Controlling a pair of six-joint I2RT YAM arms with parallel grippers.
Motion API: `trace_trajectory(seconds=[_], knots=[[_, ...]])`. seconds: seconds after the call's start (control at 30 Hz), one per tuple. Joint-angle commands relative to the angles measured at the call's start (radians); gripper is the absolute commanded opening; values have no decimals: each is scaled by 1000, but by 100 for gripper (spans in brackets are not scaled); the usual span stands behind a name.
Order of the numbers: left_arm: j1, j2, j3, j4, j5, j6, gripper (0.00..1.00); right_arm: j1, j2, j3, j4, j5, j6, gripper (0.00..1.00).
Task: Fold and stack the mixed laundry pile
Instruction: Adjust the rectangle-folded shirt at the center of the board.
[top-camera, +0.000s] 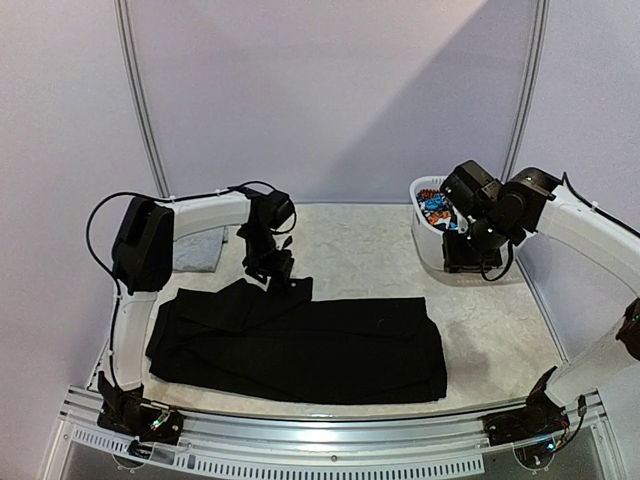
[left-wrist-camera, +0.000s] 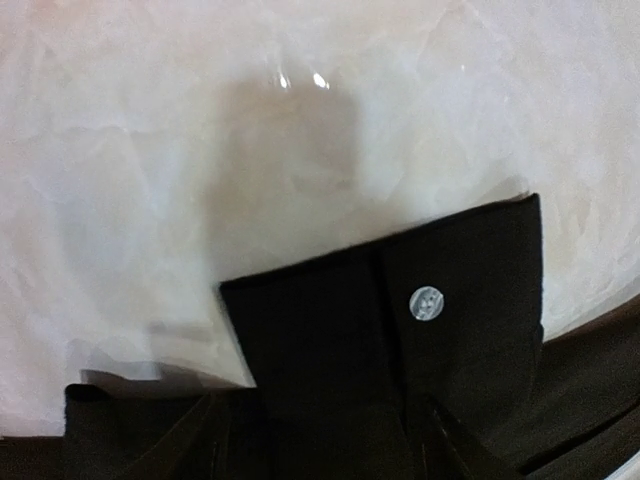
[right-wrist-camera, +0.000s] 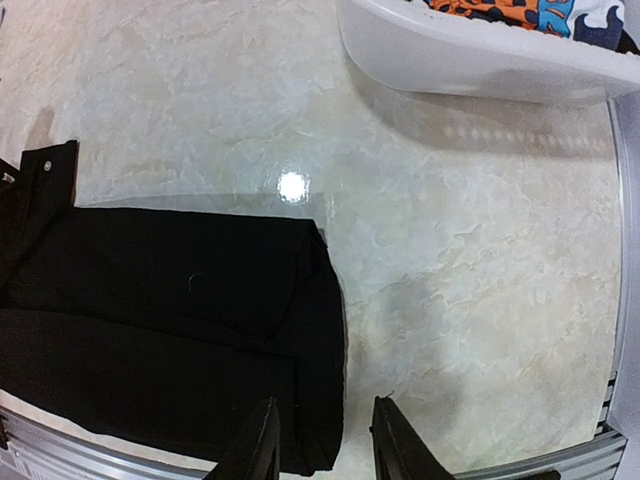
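Note:
A large black long-sleeved garment (top-camera: 300, 345) lies folded lengthwise across the near half of the table, and its right end shows in the right wrist view (right-wrist-camera: 150, 300). Its cuff (left-wrist-camera: 400, 300) carries a white button (left-wrist-camera: 426, 303) and sticks out toward the back (top-camera: 297, 290). My left gripper (top-camera: 272, 268) hangs over that cuff with its dark fingers spread wide on either side of the cloth (left-wrist-camera: 320, 440); it is open. My right gripper (right-wrist-camera: 325, 445) is open and empty above bare table, in front of the basket (top-camera: 470, 258). A light grey top (top-camera: 198, 250) lies at the back left.
A white plastic laundry basket (top-camera: 425, 235) stands at the back right (right-wrist-camera: 470, 60), with an orange-blue printed piece (top-camera: 437, 210) inside (right-wrist-camera: 520, 12). A metal rail (top-camera: 330, 425) runs along the table's near edge. White walls close the back and sides.

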Motion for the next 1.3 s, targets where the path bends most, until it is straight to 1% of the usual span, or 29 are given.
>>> trace_trajectory(seconds=[0.0, 0.1, 0.23, 0.3, 0.5, 0.67, 0.73, 0.77, 0.9, 0.93, 1.07, 1.27], knots=[[-3, -93, -39, 34, -83, -45, 64, -5, -54, -26, -37, 39, 41, 32], [2, -102, -74, 55, -96, -46, 63, -5, -63, -22, -44, 48, 50, 32], [14, -49, -75, 58, -69, -46, 51, -5, -55, -7, -48, 51, 52, 32], [17, -28, -73, 69, -66, -44, 47, -5, -46, 6, -53, 52, 51, 32], [21, 38, -29, 74, -31, -35, 44, -5, -19, 25, -58, 44, 55, 32], [21, 79, -11, 77, -13, -30, 38, -5, 0, 36, -63, 41, 60, 32], [21, 85, -16, 85, -2, -34, 30, -6, 6, 36, -62, 39, 62, 32], [19, 87, -18, 91, 6, -37, 23, -5, 7, 36, -63, 37, 64, 32], [5, 80, -23, 104, 19, -44, 3, -5, 15, 39, -58, 31, 63, 32], [1, 72, -23, 106, 20, -46, 0, -5, 18, 41, -58, 30, 62, 32], [-20, 9, -29, 106, 20, -55, 0, -5, 21, 45, -52, 33, 56, 32], [-66, -125, -68, 95, 24, -89, 0, -5, 15, 58, -51, 49, 47, 32]])
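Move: The black shirt's sleeve cuff, its button facing up, lies just under the left hand's open fingers: its middle is about 2 cm ahead, 2 cm to the right and 3 cm below. The shirt's body spreads behind, its middle some 17 cm back and 4 cm right, while the folded grey shirt sits about 10 cm ahead and 16 cm left. From the right hand the cuff is roughly 9 cm ahead, 29 cm left and 21 cm down. Up some 3 cm first, drifting slightly forward and left, the left hand then sinks about 5 cm onto the left part of the cuff. Low over the table, it eases rightward as its fingers close fully and pinch the cloth; it then tugs the cuff another centimetre right, beginning to rise and ease back. ##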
